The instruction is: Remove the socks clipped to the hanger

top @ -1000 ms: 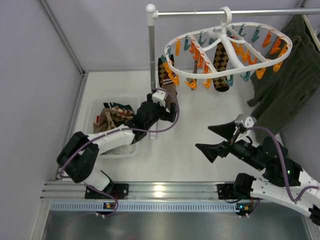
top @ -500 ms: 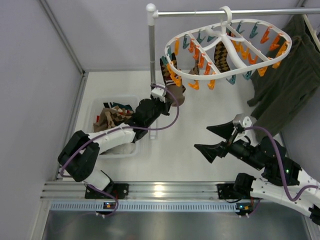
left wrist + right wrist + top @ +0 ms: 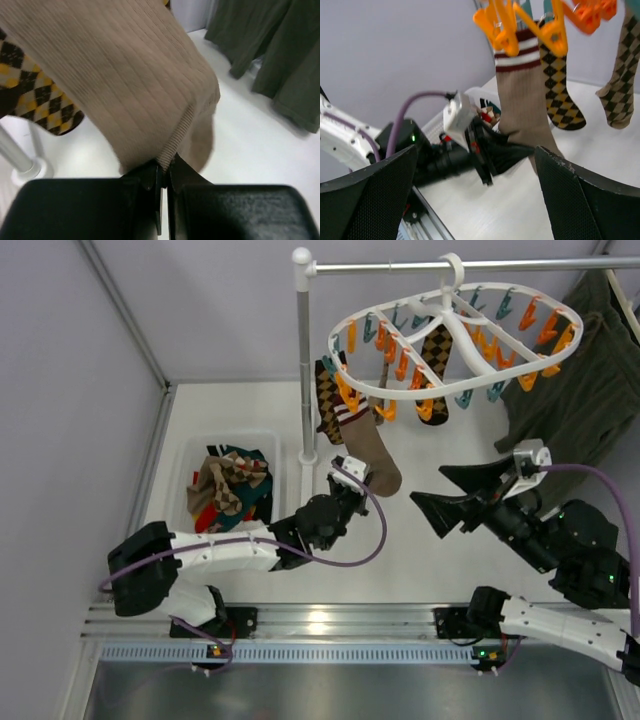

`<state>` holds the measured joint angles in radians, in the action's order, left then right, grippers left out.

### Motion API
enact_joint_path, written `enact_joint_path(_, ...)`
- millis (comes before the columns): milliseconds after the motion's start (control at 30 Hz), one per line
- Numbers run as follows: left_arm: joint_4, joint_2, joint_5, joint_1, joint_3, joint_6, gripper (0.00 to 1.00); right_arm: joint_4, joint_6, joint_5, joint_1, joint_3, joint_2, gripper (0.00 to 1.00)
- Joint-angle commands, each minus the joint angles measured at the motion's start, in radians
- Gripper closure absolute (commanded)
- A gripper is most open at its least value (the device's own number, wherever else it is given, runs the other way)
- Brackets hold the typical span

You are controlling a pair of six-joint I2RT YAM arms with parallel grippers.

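Observation:
The white oval hanger (image 3: 455,335) hangs by its hook from the grey rail, its rim lined with orange and teal clips. A tan sock with maroon and white cuff stripes (image 3: 366,447) hangs from an orange clip (image 3: 500,26) on the left rim. My left gripper (image 3: 356,487) is shut on this tan sock's (image 3: 135,80) lower end, pinching its ribbed seam (image 3: 176,142). A dark argyle sock (image 3: 326,400) hangs beside it, and another argyle sock (image 3: 436,352) hangs under the hanger's middle. My right gripper (image 3: 428,487) stands open to the right of the tan sock (image 3: 520,107), holding nothing.
A clear bin (image 3: 195,455) at the left holds a pile of socks. The rack's upright pole (image 3: 304,360) stands on its foot (image 3: 27,167) just left of the hanging socks. A big dark green garment (image 3: 580,390) hangs at the right.
My left gripper closed on the tan sock's end and drew back toward the near edge, pulling the sock out long. The hanger stayed in place. My right gripper shifted right.

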<state>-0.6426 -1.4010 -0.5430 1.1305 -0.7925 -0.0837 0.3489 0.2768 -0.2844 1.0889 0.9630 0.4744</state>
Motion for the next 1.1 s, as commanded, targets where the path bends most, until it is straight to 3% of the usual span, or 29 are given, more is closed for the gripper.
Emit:
enact_joint_path(0, -0.058, -0.045, -0.247, 0.080, -0.030, 0.074, 1.00, 0.065, 0.018, -0.082, -0.009, 0.114, 0.036, 0.06)
enact_joint_path(100, -0.057, -0.140, -0.362, 0.162, -0.115, 0.199, 1.00, 0.136, -0.004, -0.119, -0.009, 0.204, 0.093, 0.06)
enact_joint_path(333, -0.055, -0.325, -0.425, 0.268, -0.313, 0.384, 1.00, 0.334, -0.033, -0.222, -0.007, 0.423, 0.251, 0.07)
enact_joint_path(533, -0.054, -0.507, -0.474, 0.339, -0.522, 0.573, 1.00, 0.518, -0.047, -0.255, -0.009, 0.620, 0.403, 0.15)
enact_joint_path(933, -0.055, -0.661, -0.475, 0.377, -0.714, 0.709, 1.00, 0.680, -0.057, -0.200, 0.014, 0.809, 0.563, 0.32)
enact_joint_path(1067, -0.055, -0.685, -0.503, 0.377, -0.763, 0.716, 1.00, 0.664, -0.088, -0.154, 0.022, 0.821, 0.602, 0.34)
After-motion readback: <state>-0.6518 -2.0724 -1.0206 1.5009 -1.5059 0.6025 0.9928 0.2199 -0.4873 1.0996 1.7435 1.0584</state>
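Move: The held brown sock still hangs by its striped cuff from orange clips on the hanger's near-left rim, about 12 cm ahead of the open right hand, 12 cm to its left and 6 cm above. From the left hand, shut on the foot, those clips are some 10 cm ahead, 3 cm left and 17 cm up. From the right hand, one checkered sock hangs 17 cm ahead, 17 cm left; another 19 cm ahead, about straight on; both roughly 4 cm lower. The clipped brown sock is drawn to the right by the left hand, which keeps its pinch on the foot and travels about 16 cm right and 7 cm back, rolling some 35 degrees with its left side lifting. The right hand first rises about 6 cm, then reaches 4 cm forward towards the orange clips and settles a little lower, tipping its fingers down and partly narrowing them. ##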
